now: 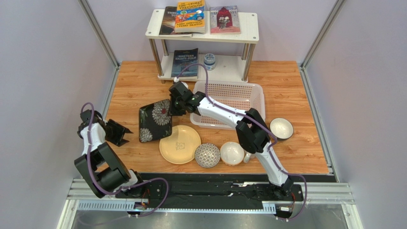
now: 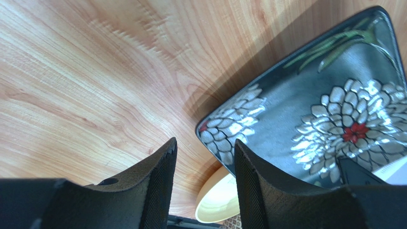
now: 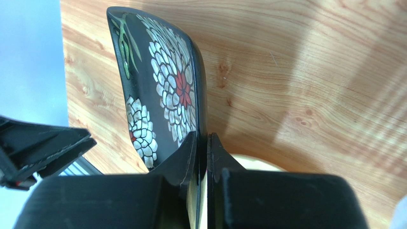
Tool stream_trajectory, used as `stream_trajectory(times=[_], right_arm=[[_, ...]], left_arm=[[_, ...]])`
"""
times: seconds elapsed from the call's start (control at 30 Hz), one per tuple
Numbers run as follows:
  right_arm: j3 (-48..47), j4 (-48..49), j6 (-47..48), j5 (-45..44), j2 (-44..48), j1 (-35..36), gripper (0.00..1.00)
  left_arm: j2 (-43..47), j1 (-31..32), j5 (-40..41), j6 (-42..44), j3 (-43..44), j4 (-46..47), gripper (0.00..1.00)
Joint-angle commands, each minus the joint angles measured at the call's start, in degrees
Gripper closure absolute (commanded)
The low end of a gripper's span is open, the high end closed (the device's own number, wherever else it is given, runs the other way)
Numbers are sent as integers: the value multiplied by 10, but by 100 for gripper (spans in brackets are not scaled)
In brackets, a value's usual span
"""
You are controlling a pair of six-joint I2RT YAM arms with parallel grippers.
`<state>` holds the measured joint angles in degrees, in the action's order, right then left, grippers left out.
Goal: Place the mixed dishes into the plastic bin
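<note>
My right gripper (image 1: 173, 106) is shut on the right edge of the black square floral plate (image 1: 154, 121), which hangs tilted above the table; its edge sits between my fingers (image 3: 188, 157). The plate (image 2: 329, 109) also shows in the left wrist view. My left gripper (image 1: 120, 132) is open and empty, left of the plate. The round yellow plate (image 1: 179, 144), grey-patterned bowl (image 1: 207, 155), white bowl (image 1: 232, 153) and dark-outside bowl (image 1: 281, 128) lie on the table. The white plastic bin (image 1: 234, 95) stands behind them. The mug is mostly hidden behind my right arm.
A white two-tier shelf (image 1: 248, 28) with books stands at the back, with a small blue-and-white jar (image 1: 209, 60) on its lower tier. Grey walls close in both sides.
</note>
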<state>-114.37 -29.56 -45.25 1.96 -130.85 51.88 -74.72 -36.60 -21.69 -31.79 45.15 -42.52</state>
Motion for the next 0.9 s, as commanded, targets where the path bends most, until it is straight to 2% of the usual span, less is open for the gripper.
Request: stream_trajectory(times=[0.0,0.17,0.33,0.5,0.63,0.77,0.87], right_arm=[[-34,69,11,10,92,1,100],[-32,73,2,33,119,-16,100],[12,54,14,17,220,-53,100],[70,-8,67,-12,327,-140,100],[144,-38,86,11,398,-216,100],[228,-33,94,46,431,-283,100],[275,-29,107,61,440,-298,100]], left_arm=[[12,-6,12,4,13,-11,47],[12,-7,13,5,13,-12,48],[19,-7,12,8,10,-13,48],[17,-6,-11,9,6,-6,48],[12,-6,-34,16,2,3,48],[22,2,-45,23,4,5,48],[21,7,-49,23,1,11,49]])
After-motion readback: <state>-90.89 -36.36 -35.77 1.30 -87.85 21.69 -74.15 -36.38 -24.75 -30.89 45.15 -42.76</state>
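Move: The plastic bin that my right hand is taking the black square plate to has its middle about 28 cm to that hand's right, 8 cm ahead and some 6 cm below. On the table, about 9 cm below the hand, lie the yellow plate, 13 cm back and 4 cm right, and the white bowl, 17 cm back and 30 cm right. From my empty left hand the bin is about 48 cm right, 18 cm ahead and 4 cm below. Still pinching the black square plate by its right-hand edge, I first lift my right hand almost straight up. Still climbing, to some 20 cm in all, it then swings ever faster to the right, about 30 cm, and a little forward over the bin, turning clockwise some 25 degrees, and at the very end begins to sink. The fingers stay shut. ##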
